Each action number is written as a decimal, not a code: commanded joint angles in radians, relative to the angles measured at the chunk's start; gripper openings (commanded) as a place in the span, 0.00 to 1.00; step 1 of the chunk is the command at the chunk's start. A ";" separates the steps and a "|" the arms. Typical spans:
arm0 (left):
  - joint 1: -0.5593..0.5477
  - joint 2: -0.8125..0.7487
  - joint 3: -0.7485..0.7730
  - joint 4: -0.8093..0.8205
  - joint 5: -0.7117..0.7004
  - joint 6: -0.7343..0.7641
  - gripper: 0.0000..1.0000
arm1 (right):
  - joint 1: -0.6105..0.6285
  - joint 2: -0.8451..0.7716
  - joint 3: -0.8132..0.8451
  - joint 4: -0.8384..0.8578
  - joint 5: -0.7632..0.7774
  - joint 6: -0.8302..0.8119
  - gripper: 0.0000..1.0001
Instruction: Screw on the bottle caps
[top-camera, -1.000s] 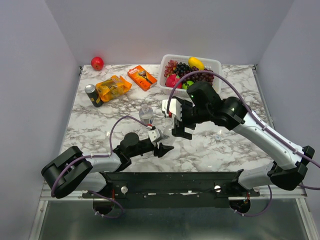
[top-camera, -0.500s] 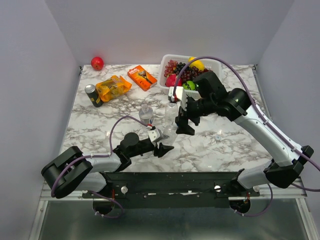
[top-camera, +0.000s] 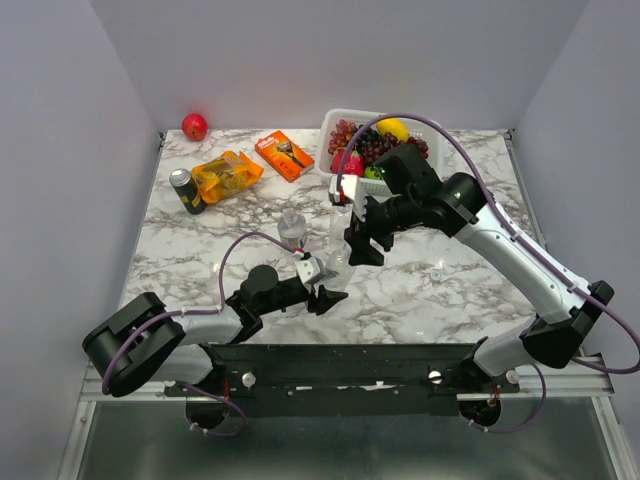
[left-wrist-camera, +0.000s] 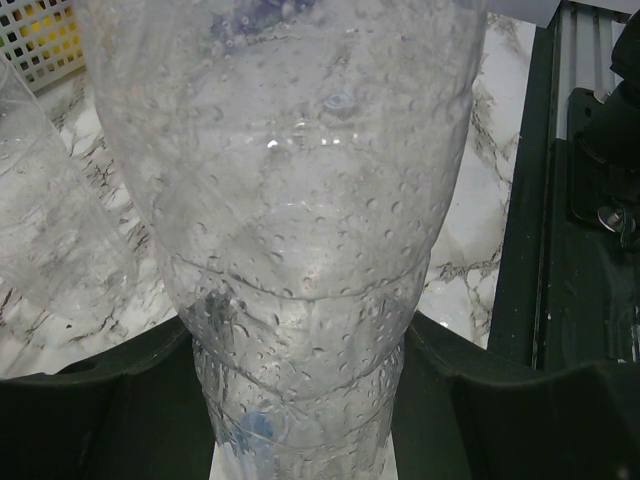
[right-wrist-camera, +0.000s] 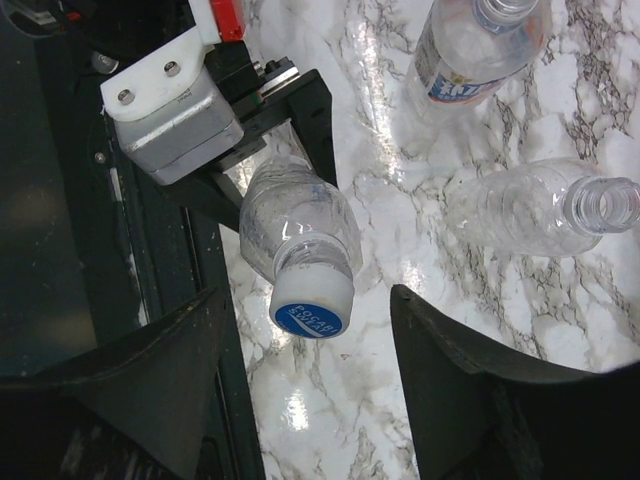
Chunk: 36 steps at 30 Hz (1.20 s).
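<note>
My left gripper (top-camera: 322, 296) is shut on the base of a clear bottle (top-camera: 338, 268), which fills the left wrist view (left-wrist-camera: 300, 250) between the jaws (left-wrist-camera: 300, 410). The bottle carries a white cap with a blue top (right-wrist-camera: 312, 300). My right gripper (top-camera: 362, 245) is open, its fingers on either side of that cap without touching it (right-wrist-camera: 306, 330). A second clear bottle (right-wrist-camera: 540, 210) lies uncapped on its side beside it. A labelled bottle (top-camera: 292, 228) stands uncapped (right-wrist-camera: 470, 50). A small whitish cap (top-camera: 436, 273) lies on the table to the right.
A white basket (top-camera: 430, 125) of fruit stands at the back behind the right arm. A dark can (top-camera: 185, 190), two orange packets (top-camera: 225, 175) (top-camera: 283, 155) and a red fruit (top-camera: 194, 126) are at the back left.
My right wrist has turned while the gripper stays over the held bottle, which now shows more. The left arm has not moved.
</note>
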 joint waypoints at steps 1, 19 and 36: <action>-0.002 -0.014 0.013 0.035 -0.021 -0.008 0.00 | 0.002 0.014 -0.004 -0.025 0.023 -0.007 0.72; -0.002 -0.006 0.013 -0.014 0.005 0.182 0.00 | 0.002 0.077 0.065 -0.161 -0.015 -0.126 0.41; -0.008 -0.048 0.162 -0.313 -0.050 0.384 0.00 | 0.053 0.186 0.187 -0.379 0.060 -0.317 0.37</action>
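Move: The cap of the held bottle is almost between the right hand's open fingers, about 2 cm below the hand point and 1 cm to its right. From the right hand, the clear open bottle stands roughly 14 cm ahead and 1 cm left, the labelled open bottle some 13 cm ahead and 12 cm left, both about 17 cm lower. The left hand still grips the held bottle low down; from it the cap is about 13 cm up, 5 cm right and 3 cm ahead. The right hand sinks about 2 cm onto the cap while its fingers close from either side and pinch it, then keeps hold and goes on a further 1 to 2 cm right and down, its wrist turning about 15 degrees in all so that the fingers point more steeply down. Once the cap is pinched, the left hand, still clamping the bottle, eases about 2 cm forward and 1 cm down and rolls some 15 degrees about its own pointing direction, its forward side rising, so that both hands move the bottle between them. ##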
